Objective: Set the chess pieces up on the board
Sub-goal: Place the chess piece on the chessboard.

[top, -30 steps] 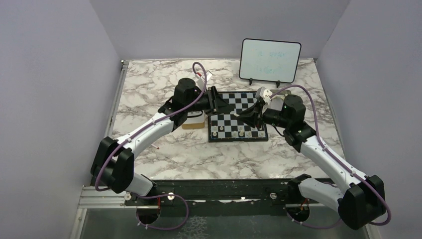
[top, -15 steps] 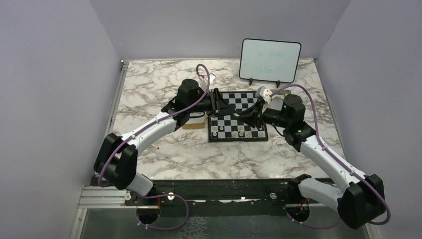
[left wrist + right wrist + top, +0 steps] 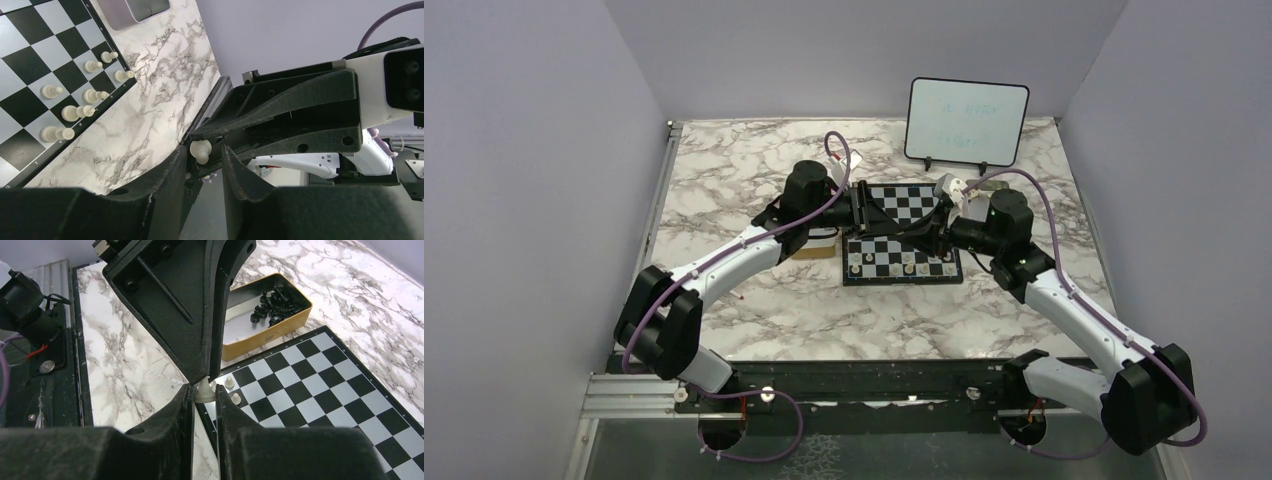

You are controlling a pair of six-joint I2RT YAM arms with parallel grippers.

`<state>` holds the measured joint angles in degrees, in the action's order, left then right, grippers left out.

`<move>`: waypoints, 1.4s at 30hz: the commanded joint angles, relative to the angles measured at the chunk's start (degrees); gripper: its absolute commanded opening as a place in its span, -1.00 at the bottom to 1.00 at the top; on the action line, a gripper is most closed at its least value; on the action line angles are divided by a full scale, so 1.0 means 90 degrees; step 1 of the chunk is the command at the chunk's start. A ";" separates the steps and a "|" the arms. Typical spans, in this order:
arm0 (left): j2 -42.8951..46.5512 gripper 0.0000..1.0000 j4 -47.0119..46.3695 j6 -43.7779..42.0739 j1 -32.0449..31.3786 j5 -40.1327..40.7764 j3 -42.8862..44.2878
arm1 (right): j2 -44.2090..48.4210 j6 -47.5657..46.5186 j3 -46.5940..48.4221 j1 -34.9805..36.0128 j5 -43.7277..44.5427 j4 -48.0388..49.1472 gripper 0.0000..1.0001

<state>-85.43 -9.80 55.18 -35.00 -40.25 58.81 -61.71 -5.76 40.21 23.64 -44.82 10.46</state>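
Observation:
My two grippers meet nose to nose above the middle of the board point(image 3: 911, 203). The right gripper point(image 3: 204, 389) is shut on the base of a cream-white chess piece point(image 3: 204, 393). The left gripper point(image 3: 205, 152) is open, and the piece's round head point(image 3: 201, 149) sits between its fingertips, close to the left finger with a gap to the other. The left gripper's fingers point(image 3: 180, 305) fill the upper part of the right wrist view. Several white chess pieces point(image 3: 904, 267) stand along the board's near rows; in the left wrist view they point(image 3: 75, 112) line the board's edge.
A gold tin point(image 3: 272, 310) holding black pieces sits on the marble just left of the board. A grey metal tray point(image 3: 142, 10) lies by the board's other side. An upright whiteboard point(image 3: 967, 122) stands at the back right.
The left gripper has moved slightly closer to the right gripper, which has hardly moved. The right gripper has stayed shut on the piece throughout.

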 commanded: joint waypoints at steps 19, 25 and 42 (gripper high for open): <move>-0.0157 -0.88 0.0987 -0.1091 -0.0076 0.0345 0.0585 | -0.0137 0.0362 0.0020 0.0040 0.0203 -0.0202 -0.17; -0.0093 -0.88 0.1799 -0.1814 -0.0073 0.1102 0.0854 | -0.0052 0.0707 0.0078 0.0040 0.0663 -0.0451 0.18; -0.0325 -0.88 0.3043 -0.3386 -0.0756 0.4160 0.1389 | -0.0202 0.2193 0.0522 -0.0059 0.5515 -0.1910 0.23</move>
<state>-86.48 14.39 29.87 -38.28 -13.61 66.76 -63.55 11.66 44.05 23.55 -8.14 -3.55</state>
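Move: The white chess piece sits in the right fingertips, already between the left hand's parted pads, so it lies practically at both hand points. From the left hand, the chessboard's middle is straight below by roughly 15 cm, the near row of white pieces some 8 cm back, 2 cm to the right and 14 cm down, and the black-piece tray about 18 cm left, 5 ahead and 15 down. From the right hand, the white-piece tray is about 20 cm right, 5 ahead and 15 down. Hold the left gripper still and pinch the white piece out of the right fingertips; once it is gripped, open the right hand wide to let go. Then lower the left about 5 cm while carrying the piece forward and left, tipping the fingers downward, and draw the empty right hand away rightward and forward, sinking some 4 cm and swinging clockwise about 40 degrees. ##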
